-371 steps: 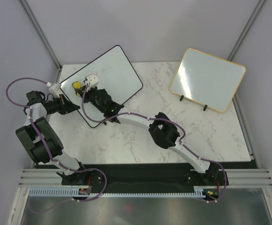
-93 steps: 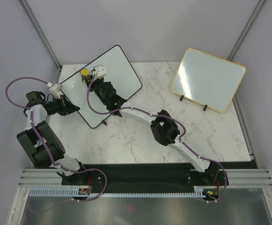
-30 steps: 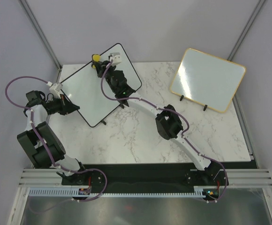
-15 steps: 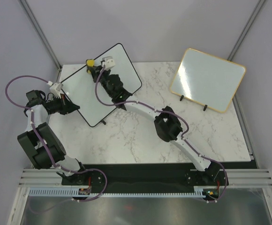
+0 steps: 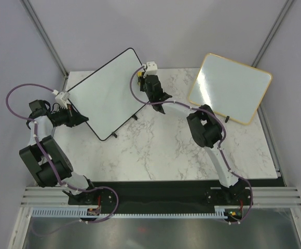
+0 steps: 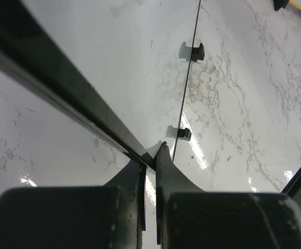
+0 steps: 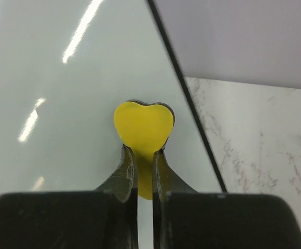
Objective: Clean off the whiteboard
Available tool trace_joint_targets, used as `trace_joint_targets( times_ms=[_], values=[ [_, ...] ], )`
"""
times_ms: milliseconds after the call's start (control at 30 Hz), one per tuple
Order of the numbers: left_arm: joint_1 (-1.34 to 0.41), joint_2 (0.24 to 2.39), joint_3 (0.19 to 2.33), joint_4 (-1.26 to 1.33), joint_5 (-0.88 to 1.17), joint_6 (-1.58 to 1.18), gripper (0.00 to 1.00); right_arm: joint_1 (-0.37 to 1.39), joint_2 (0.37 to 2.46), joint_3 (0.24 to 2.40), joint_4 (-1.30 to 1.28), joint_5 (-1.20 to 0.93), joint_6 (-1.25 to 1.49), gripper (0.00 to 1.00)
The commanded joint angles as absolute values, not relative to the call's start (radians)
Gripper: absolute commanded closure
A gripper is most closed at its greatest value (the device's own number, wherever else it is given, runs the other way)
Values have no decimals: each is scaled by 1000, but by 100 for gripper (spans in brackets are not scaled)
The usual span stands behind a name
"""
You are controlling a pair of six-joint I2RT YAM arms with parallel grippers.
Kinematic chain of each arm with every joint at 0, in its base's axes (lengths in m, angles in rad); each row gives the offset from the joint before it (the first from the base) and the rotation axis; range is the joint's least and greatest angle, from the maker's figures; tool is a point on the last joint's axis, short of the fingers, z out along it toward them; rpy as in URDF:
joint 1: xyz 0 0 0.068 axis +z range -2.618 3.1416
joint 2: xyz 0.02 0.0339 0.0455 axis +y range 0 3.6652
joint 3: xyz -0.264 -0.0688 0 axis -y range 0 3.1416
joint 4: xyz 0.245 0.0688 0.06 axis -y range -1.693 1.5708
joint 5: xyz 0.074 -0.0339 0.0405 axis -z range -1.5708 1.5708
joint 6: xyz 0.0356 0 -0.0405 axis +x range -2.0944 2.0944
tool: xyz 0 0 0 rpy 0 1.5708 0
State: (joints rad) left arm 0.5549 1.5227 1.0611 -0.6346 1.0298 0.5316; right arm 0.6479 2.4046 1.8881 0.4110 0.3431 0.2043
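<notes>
The whiteboard [image 5: 109,93], white with a thin black frame, stands tilted at the table's back left; no marks show on its face. My left gripper [image 5: 82,118] is shut on the frame of its lower left edge, and in the left wrist view the fingers [image 6: 149,155] pinch that black edge. My right gripper [image 5: 141,77] is at the board's upper right edge, shut on a yellow heart-shaped eraser [image 7: 144,127]. In the right wrist view the eraser lies against the white surface [image 7: 62,104], close to the black frame [image 7: 179,72].
A second white board with a gold frame [image 5: 229,88] stands on black feet at the back right. The marble table [image 5: 155,150] stretches between the two boards. The black-framed board's small feet [image 6: 194,51] rest on the marble. Grey walls close in the back and sides.
My right gripper has swept the eraser from the board's top left edge, briefly left, then right across to its upper right edge. The left gripper and the board have stayed put.
</notes>
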Motion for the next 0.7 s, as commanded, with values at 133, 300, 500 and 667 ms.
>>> trace_joint_targets(
  times_ms=[133,300,500,667],
  values=[
    [560,1508,1071,-477,824,733,98,885,2300,1784,314,255,75,100],
    [561,1509,1075,-477,822,733,98,1025,2284,1726,311,167,60,100],
    [561,1506,1072,-476,815,735,98,983,2250,1666,307,216,121,100],
    [569,1482,1049,-480,799,755,98,839,2208,1651,209,336,196,100]
  ],
)
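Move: The right hand already holds the eraser at the whiteboard's far right part. The left clip on the lower edge lies about 33 cm back, 14 cm left and 11 cm below; the right clip is some 23 cm back, 3 cm left and 11 cm down, and the board's right corner 10 cm back, 9 cm right and 7 cm down. From the left hand, the left clip is roughly 9 cm back, 15 cm right and 11 cm below. Right hand sweeps the gripped eraser back-left across the whiteboard about 31 cm, sinking, then returns 5 cm forward-right. ##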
